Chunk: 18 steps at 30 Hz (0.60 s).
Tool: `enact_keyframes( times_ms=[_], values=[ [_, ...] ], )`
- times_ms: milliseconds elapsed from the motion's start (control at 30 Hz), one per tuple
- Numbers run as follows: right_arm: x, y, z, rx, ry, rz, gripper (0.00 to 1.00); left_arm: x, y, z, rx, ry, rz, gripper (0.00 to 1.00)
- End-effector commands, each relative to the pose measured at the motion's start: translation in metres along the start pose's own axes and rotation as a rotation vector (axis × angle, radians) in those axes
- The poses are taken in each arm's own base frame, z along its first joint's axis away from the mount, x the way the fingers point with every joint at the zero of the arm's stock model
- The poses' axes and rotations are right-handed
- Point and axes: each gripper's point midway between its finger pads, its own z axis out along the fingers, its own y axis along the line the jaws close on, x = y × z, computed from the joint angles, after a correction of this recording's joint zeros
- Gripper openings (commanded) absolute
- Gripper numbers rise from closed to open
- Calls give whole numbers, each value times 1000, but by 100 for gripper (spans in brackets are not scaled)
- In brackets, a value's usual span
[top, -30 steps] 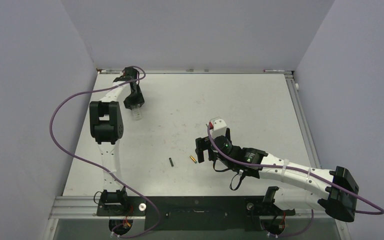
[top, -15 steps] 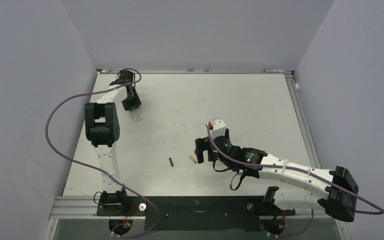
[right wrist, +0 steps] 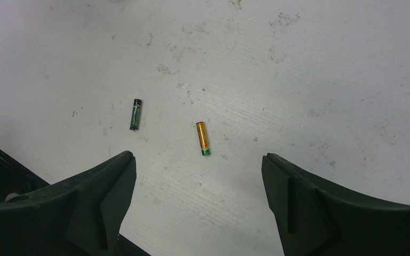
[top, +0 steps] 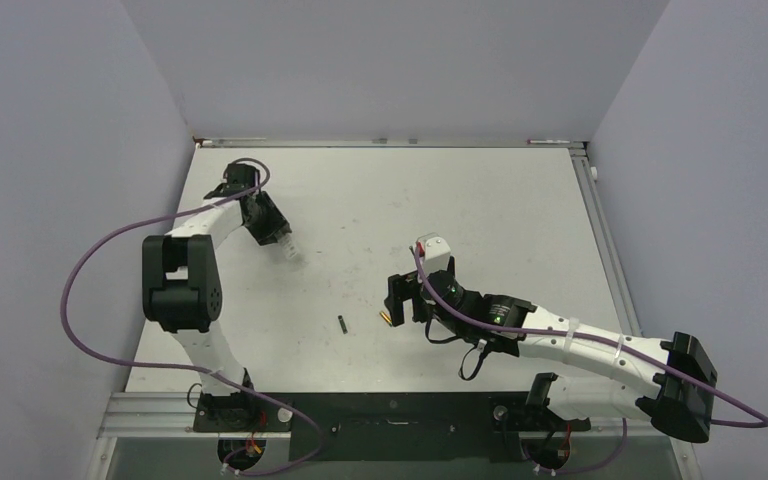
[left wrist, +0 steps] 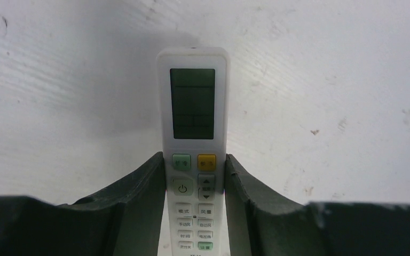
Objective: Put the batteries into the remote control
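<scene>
The white remote control (left wrist: 193,133) points away from the left wrist camera, screen and buttons facing up. Both fingers of my left gripper (left wrist: 193,176) press its sides, so it is shut on the remote. From above, this gripper (top: 270,228) is at the table's far left with the remote (top: 287,247) sticking out toward the middle. The copper-gold battery (right wrist: 202,138) and the blackish battery (right wrist: 135,114) lie loose on the table. My right gripper (right wrist: 197,156) hovers open just short of the gold battery (top: 385,318), and the black battery (top: 343,324) lies to its left.
Grey walls close in the white table (top: 480,200) on the left, back and right. A purple cable (top: 90,260) loops off the left arm past the table's left edge. The right arm (top: 560,345) stretches across the near right.
The left gripper closed on the remote and carried it nearer and a little right, its elbow swinging left. The right gripper edged slightly left toward the gold battery.
</scene>
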Motion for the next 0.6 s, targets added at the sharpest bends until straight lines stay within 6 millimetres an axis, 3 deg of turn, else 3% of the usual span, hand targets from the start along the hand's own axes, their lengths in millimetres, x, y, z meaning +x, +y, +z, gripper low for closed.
enact_keyframes(
  times_ms=[0, 333, 567],
  values=[
    [-32, 22, -9, -74, -85, 60, 86, -17, -39, -54, 190, -122, -55, 0],
    [-40, 40, -10, -130, -102, 108, 85, 18, -52, -102, 344, -169, -113, 0],
    [-46, 46, -17, -160, -129, 164, 84, 46, -81, -132, 461, -188, -79, 0]
  ],
)
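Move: The left gripper already holds the remote, about 23 cm farther out than the right gripper, 33 cm to its left and 11 cm lower. From the left hand, the gold battery lies about 21 cm back, 29 cm right and 4 cm down, the black battery 22 cm back, 18 cm right and as low. From the right hand, the gold battery is roughly 3 cm ahead and 4 cm left, the black one 2 cm ahead and 15 cm left, both 14 cm below. Lift the left gripper about 8 cm while drawing it back and to the right, some 5 or 6 cm each way, to carry the remote towards the waiting right gripper. Keep the pinch on its sides and swing the fingertips up, forward and to the right by about 20 degrees. Ease the open, empty right gripper a couple of centimetres left and up. ##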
